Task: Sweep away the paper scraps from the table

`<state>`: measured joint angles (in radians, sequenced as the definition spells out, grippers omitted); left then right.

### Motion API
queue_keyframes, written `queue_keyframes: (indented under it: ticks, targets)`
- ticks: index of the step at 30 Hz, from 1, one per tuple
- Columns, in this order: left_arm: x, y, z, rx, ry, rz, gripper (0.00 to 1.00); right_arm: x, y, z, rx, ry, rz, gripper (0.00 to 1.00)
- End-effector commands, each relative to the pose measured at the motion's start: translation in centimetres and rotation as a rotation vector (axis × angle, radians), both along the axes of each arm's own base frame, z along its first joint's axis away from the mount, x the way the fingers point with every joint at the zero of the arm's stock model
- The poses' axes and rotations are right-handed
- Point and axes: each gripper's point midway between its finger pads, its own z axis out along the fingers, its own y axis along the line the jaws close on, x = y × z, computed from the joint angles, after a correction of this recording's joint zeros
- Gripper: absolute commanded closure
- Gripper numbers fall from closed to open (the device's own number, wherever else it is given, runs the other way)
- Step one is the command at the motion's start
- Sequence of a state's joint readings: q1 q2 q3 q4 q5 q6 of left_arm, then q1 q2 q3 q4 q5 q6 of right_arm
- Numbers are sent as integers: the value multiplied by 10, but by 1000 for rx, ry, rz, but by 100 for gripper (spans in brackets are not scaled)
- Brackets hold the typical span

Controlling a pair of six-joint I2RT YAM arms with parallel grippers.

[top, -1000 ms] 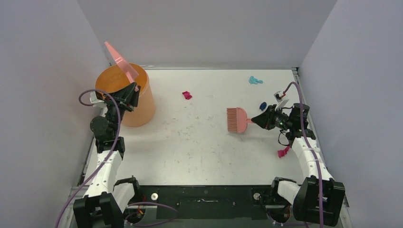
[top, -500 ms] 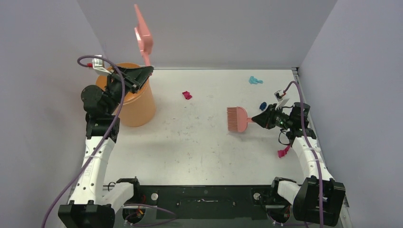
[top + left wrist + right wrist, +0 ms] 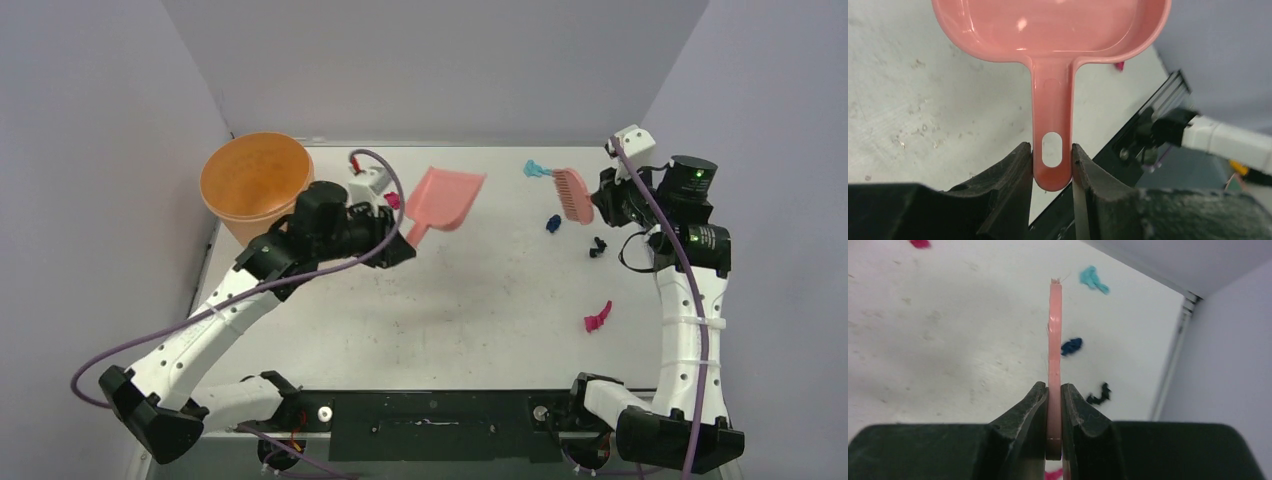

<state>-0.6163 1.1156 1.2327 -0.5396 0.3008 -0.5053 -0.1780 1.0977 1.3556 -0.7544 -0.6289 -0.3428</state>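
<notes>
My left gripper [image 3: 403, 243] [image 3: 1052, 154] is shut on the handle of the pink dustpan [image 3: 446, 197] [image 3: 1050, 30], which hangs above the table [image 3: 480, 300] left of centre. At the far right, my right gripper [image 3: 603, 201] [image 3: 1054, 390] is shut on the pink brush [image 3: 572, 192] [image 3: 1054, 335], held edge-on over the paper scraps. A teal scrap [image 3: 536, 169] [image 3: 1093, 279], a dark blue scrap [image 3: 552, 223] [image 3: 1071, 345] and a black scrap [image 3: 597, 245] [image 3: 1099, 395] lie near the brush. A magenta scrap [image 3: 597, 319] lies nearer, and another one [image 3: 392, 200] sits beside the left wrist.
An orange bucket [image 3: 255, 180] stands at the far left corner, behind the left arm. Grey walls close in the table on three sides, with a metal rim [image 3: 1175, 345] along the right edge. The black base bar [image 3: 430, 415] runs along the near edge.
The left arm swung the dustpan from above the bucket down and right over the table. The right arm lifted the brush away from the centre to the far right, by the teal scrap.
</notes>
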Motion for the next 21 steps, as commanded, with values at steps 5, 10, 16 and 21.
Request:
queue_keyframes:
  ticks: [5, 10, 16, 21]
  targets:
    - [-84, -41, -98, 561, 30, -422, 100, -68, -115, -50, -603, 337, -320, 95]
    - [-112, -50, -154, 885, 47, -599, 100, -107, -138, -86, -698, 442, -451, 95]
    - [-117, -61, -178, 1022, 21, -647, 100, -126, -144, -141, -678, 565, -543, 95]
    - [-115, -57, -183, 1054, 5, -636, 100, -106, -122, -151, -552, 517, -456, 95]
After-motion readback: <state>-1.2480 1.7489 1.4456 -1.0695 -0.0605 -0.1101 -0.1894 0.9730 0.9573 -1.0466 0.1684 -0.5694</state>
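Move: The magenta scrap nearest the bases is what both tools go for. From my right hand, holding the brush, it lies about 11 cm back, 8 cm to the right and some 32 cm below; the black scrap is about 3 cm ahead and 11 cm right, the navy scrap 9 cm ahead and 3 cm right, both equally low. From my left hand, holding the dustpan, the magenta scrap is about 31 cm right, 4 cm back and 30 cm below. I bring both tools down for the magenta scrap. My left hand lowers the dustpan about 20 cm while drawing back 13 cm and a little right, turning until its fingers point straight down; my right hand swings the brush right, back and down, roughly 15 cm each way, past the scrap to its right side, fingers tipping steeply downward. I keep both grips, easing to a stop. ##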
